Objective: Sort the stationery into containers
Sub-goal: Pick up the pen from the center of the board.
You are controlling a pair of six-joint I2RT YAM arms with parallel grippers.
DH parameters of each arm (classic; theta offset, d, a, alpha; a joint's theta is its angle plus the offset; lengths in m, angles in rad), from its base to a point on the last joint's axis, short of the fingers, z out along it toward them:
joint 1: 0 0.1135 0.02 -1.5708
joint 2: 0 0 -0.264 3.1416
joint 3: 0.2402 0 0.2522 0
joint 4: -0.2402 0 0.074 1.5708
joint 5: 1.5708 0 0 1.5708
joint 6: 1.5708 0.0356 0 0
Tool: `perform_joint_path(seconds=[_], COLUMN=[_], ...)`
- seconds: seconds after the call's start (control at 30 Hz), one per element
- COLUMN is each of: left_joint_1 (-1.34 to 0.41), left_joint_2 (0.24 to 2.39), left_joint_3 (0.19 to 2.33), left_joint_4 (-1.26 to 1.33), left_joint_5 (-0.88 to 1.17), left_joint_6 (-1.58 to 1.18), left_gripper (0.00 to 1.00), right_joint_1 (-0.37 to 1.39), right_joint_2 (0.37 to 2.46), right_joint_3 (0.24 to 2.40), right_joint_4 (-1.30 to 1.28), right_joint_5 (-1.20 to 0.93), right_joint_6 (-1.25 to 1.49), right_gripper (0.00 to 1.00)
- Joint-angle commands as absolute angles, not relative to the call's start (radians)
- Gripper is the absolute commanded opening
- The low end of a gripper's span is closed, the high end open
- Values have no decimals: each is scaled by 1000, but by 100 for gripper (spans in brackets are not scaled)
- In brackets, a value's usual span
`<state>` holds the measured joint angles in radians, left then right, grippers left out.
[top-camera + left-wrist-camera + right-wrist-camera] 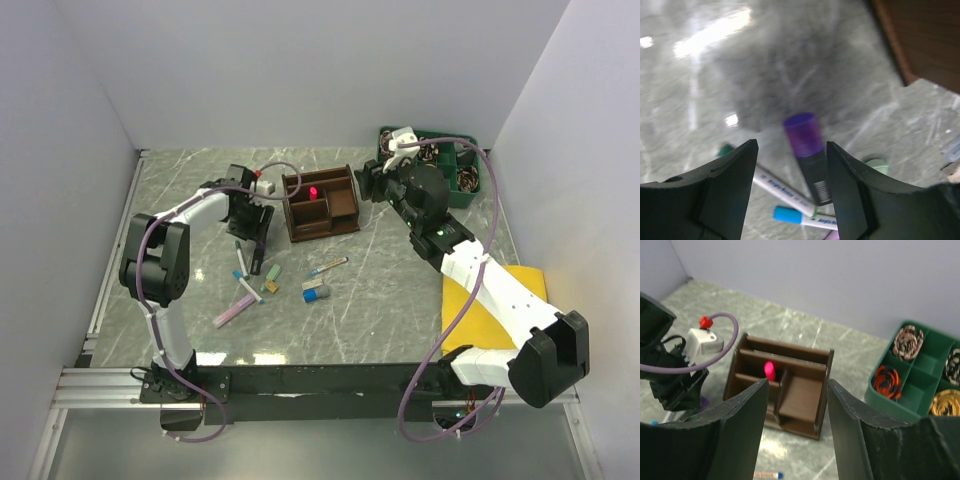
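Observation:
The dark brown organiser (322,207) stands at the table's middle back with a pink marker (313,191) upright in a rear compartment. My left gripper (249,236) is open and low, left of the organiser. In the left wrist view its jaws (790,150) straddle a purple-capped black marker (807,150) lying on the table, not touching it. White pens (785,194) lie under it. My right gripper (372,185) is open and empty, right of the organiser. The right wrist view (797,385) looks down on the organiser (790,400) and pink marker (769,371).
Loose stationery lies in front of the organiser: a pink-purple marker (235,312), a green piece (272,272), a thin pen (328,266) and blue-grey pieces (317,291). A green tray of coiled cables (465,175) stands back right. A yellow cloth (495,300) lies under the right arm.

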<state>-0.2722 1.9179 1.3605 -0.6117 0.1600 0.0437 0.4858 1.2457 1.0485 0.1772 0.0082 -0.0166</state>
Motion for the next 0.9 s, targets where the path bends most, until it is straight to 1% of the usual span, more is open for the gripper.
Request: perform_joint_path(seconds=[0.0,0.27,0.3,0.37,0.47,0.5,0.57,0.6,0.67,0.7,0.77,0.83,0.87], left_joint_1=[-308,-316,-316,-316,-316,-316,-316,-314,-308,-304,-281,-267,-262], left_joint_2=[1936,1959,1962,1976,1991,1994,2003,2003,1997,1988,1954,1912,1895], left_joint_3=[1394,1374,1374,1376,1377,1378,1385,1391,1425,1442,1500,1557,1571], left_joint_4=[-626,-629,-627,-624,-623,-621,-621,-626,-637,-653,-669,-683,-683], left_joint_5=[157,92,87,84,87,92,121,141,223,262,372,422,493], left_joint_6=[31,15,15,12,14,15,18,24,46,51,77,97,132], left_gripper=[64,59,53,49,37,29,21,12,3,1,1,1,1], right_joint_1=[468,451,449,448,445,446,445,446,445,445,440,433,430], right_joint_2=[1203,1177,1177,1177,1181,1183,1189,1190,1196,1198,1198,1200,1201], right_joint_3=[1028,1012,1012,1011,1012,1014,1020,1022,1026,1026,1025,1028,1031], right_joint_4=[173,158,156,158,153,152,147,146,143,143,147,138,134], right_joint_5=[17,8,5,5,9,9,14,15,21,23,34,40,44], right_joint_6=[-20,-17,-17,-20,-23,-26,-38,-44,-64,-72,-87,-91,-91], right_gripper=[58,58,58,58,58,58,58,58,58,58,57,57,57])
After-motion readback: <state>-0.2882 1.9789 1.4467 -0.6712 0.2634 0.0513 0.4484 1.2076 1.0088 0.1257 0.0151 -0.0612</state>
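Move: The purple-capped pen lies just under the left hand, its middle about 2 cm back, 1 cm right and 2 cm below. A green-capped pen is about 4 cm left of it, level with it, a green eraser some 4 cm behind and 3 cm right of it, and a wooden box's middle about 11 cm beyond and 15 cm right of it. From the right hand the purple-capped pen is roughly 25 cm left, 3 cm back and 31 cm below. The left hand sinks about 2 cm, pinches the purple-capped pen near its cap, then rises some 2 cm rightward. ##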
